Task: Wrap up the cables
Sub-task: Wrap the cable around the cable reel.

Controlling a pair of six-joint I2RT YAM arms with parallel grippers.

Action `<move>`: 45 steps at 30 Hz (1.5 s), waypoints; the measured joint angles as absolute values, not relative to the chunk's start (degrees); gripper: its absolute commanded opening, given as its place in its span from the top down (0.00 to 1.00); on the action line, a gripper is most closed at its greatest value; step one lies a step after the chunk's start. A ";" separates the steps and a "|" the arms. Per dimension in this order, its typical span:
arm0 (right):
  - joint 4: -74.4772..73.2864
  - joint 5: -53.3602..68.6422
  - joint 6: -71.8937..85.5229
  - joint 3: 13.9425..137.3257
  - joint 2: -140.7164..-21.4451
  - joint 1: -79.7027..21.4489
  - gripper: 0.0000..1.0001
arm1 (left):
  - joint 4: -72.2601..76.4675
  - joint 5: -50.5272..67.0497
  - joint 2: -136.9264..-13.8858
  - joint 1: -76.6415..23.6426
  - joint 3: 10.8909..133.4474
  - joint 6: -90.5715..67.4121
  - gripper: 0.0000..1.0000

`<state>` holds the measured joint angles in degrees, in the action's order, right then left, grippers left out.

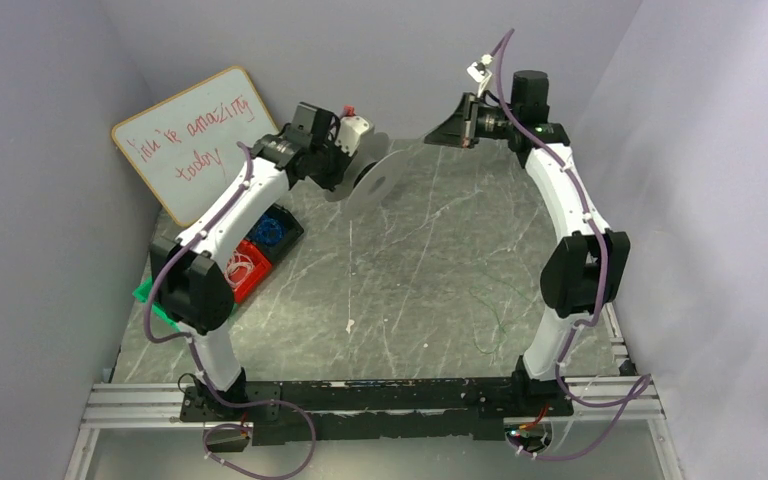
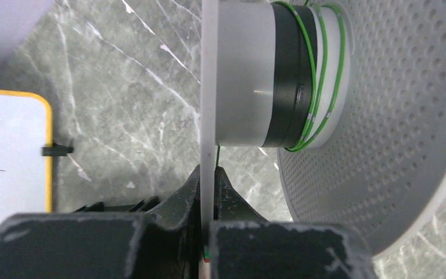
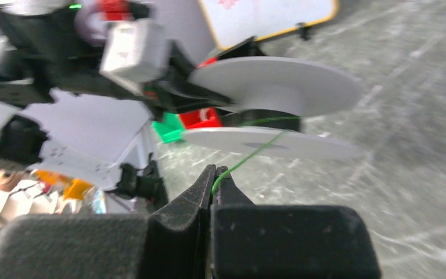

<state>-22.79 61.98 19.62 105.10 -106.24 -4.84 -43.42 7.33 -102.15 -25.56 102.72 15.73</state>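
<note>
My left gripper (image 2: 209, 172) is shut on the thin white flange (image 2: 208, 87) of a spool, held off the table at the back left (image 1: 375, 175). A few turns of the green cable (image 2: 319, 70) lie round the spool's core (image 2: 247, 75), beside the perforated flange (image 2: 400, 116). My right gripper (image 3: 214, 170) is shut on the green cable (image 3: 250, 154), which runs taut from its tips up to the spool (image 3: 273, 87). In the top view the right gripper (image 1: 440, 134) hangs just right of the spool. Loose cable strands (image 1: 495, 320) lie on the table by the right arm.
A whiteboard (image 1: 192, 140) leans on the back left wall. Under the left arm stand a black bin with a blue coil (image 1: 272, 232) and a red bin with a whitish coil (image 1: 245, 268). A green piece (image 1: 148, 293) lies at the table's left edge. Walls close in on both sides.
</note>
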 measured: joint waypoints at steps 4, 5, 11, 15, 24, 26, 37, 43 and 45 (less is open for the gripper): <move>-15.99 66.52 24.10 101.97 -105.08 -9.76 1.00 | -42.85 4.58 -106.00 -26.83 103.53 10.87 0.98; -14.72 67.24 24.91 101.14 -105.08 -10.79 1.00 | -42.74 4.27 -106.85 -26.92 103.55 9.43 0.98; -9.37 69.49 27.70 94.30 -105.12 -17.82 1.00 | -44.84 2.37 -111.24 -26.94 107.46 1.02 0.98; -5.50 69.80 28.67 90.98 -105.12 -20.18 1.00 | -46.65 1.39 -112.53 -26.96 111.07 -4.47 0.98; 1.54 70.96 29.04 86.11 -106.17 -24.29 1.00 | -49.45 3.22 -113.86 -26.87 116.29 -12.99 0.98; 1.96 71.05 28.99 85.01 -106.52 -24.95 1.00 | -49.36 4.99 -113.86 -26.44 116.38 -14.52 0.98; 2.31 68.20 23.05 82.37 -106.69 -24.99 1.00 | -51.72 23.07 -112.42 -18.20 119.57 -23.88 0.98; 8.12 67.61 23.49 78.61 -104.51 -24.29 0.98 | -49.74 36.01 -109.97 -12.95 115.61 -28.88 0.98; 10.02 67.61 23.86 78.30 -103.98 -24.14 0.98 | -48.29 39.79 -109.51 -11.35 114.19 -30.81 0.98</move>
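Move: Just off the right fingertips, which pinch the green cable, the cable reel's middle lies about 11 cm left, 2 cm ahead and some 10 cm below. The left gripper's tips are roughly 17 cm left and about level in reach, also lower. The left hand already grips one flange: the reel's middle is about 6 cm right, 2 cm ahead and 2 cm below that hand, the free flange some 8 cm right. Sweeping the pinched cable left, back towards the base and down (about 13, 11 and 8 cm), the right hand swings some 25 degrees counter-clockwise, mostly early, to the reel's base side, then nearly holds its place, fingers shut but squeeze falling. The left hand keeps its flange, dips about 5 cm while turning counter-clockwise, then rises past its starting height, rolling left side down and tipping its fingers downward. ##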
